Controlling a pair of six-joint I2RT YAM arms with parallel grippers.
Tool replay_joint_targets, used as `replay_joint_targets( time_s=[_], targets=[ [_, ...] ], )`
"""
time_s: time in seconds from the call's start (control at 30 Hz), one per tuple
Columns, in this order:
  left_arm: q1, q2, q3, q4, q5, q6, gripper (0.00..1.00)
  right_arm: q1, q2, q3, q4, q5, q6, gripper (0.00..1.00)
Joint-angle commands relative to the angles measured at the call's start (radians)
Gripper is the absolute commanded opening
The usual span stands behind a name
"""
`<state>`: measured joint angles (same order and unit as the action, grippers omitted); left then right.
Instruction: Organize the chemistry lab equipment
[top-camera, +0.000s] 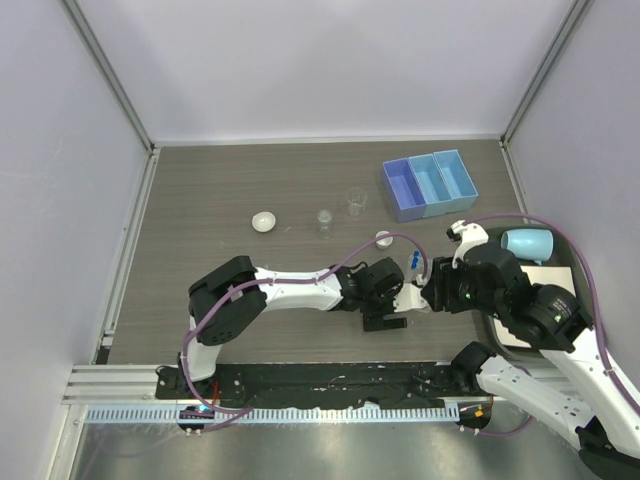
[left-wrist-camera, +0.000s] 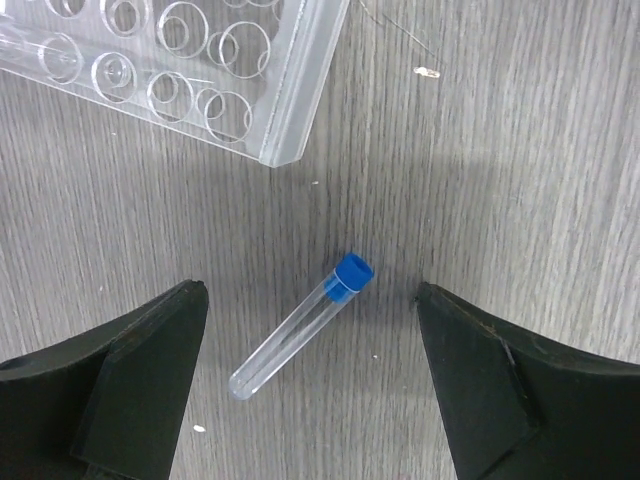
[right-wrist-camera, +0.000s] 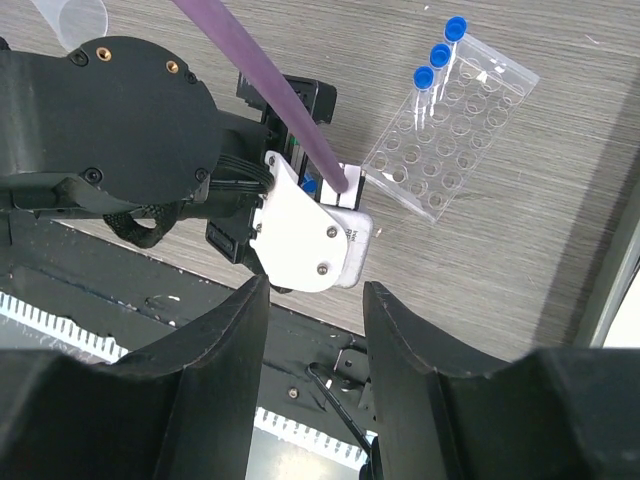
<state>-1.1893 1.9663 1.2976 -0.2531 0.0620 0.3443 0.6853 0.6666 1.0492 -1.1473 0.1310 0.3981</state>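
Observation:
A clear blue-capped tube (left-wrist-camera: 298, 328) lies flat on the table between the fingertips of my open left gripper (left-wrist-camera: 310, 295), touching neither finger. The clear plastic tube rack (left-wrist-camera: 170, 70) sits just beyond it. In the right wrist view the rack (right-wrist-camera: 450, 140) holds three upright blue-capped tubes (right-wrist-camera: 440, 55). My right gripper (right-wrist-camera: 315, 290) is open and holds nothing; it hovers over the left wrist. From above, the left gripper (top-camera: 385, 320) and the right gripper (top-camera: 437, 292) sit close together. Two tiny beakers (top-camera: 357, 200), (top-camera: 324, 220), two white dishes (top-camera: 263, 221), (top-camera: 384, 238) and the blue three-compartment tray (top-camera: 428, 185) lie farther back.
A pale blue mug (top-camera: 527, 243) lies on its side at the right, in a dark tray with a white sheet (top-camera: 552, 277). The left arm (top-camera: 290, 290) stretches across the near middle of the table. Grey walls close in the table on three sides.

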Motion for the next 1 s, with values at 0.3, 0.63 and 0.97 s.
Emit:
replay_joint_targets(
  time_s=[0.3,0.63,0.97],
  targets=[
    [0.046,-0.015,-0.04,-0.066,0.121,-0.034,0.82,0.005,0.008,0.034,0.015,-0.031,0.001,0.48],
    [0.094,-0.03,-0.099,-0.038,0.157,-0.103,0.67,0.003,0.016,0.06,0.012,-0.05,0.016,0.48],
    [0.111,-0.052,-0.188,0.037,0.116,-0.182,0.4,0.003,0.031,0.08,0.006,-0.051,0.031,0.47]
  ],
)
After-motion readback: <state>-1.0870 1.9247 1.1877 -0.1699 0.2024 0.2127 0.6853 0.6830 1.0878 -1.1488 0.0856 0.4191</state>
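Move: The loose blue-capped tube lies almost under the left hand, its middle some 3 cm to the left, 1 cm ahead and 2 cm below, with the cap at its right-hand end. The clear rack is about 7 cm ahead and 9 cm to the right; the small white cup is about 16 cm straight ahead. From the raised right hand the tube lies some 15 cm left, 6 cm ahead and 21 cm below. Over the loose tube, the left hand eases about 2 cm to its left and sinks roughly 1 cm, coming forward a little over the last part. Its wrist tilts some 10 degrees, swinging the fingertips back, and turns slightly counter-clockwise, while the fingers close from wide open to under half open, one on each side of the tube just below its cap; no pinch yet. ##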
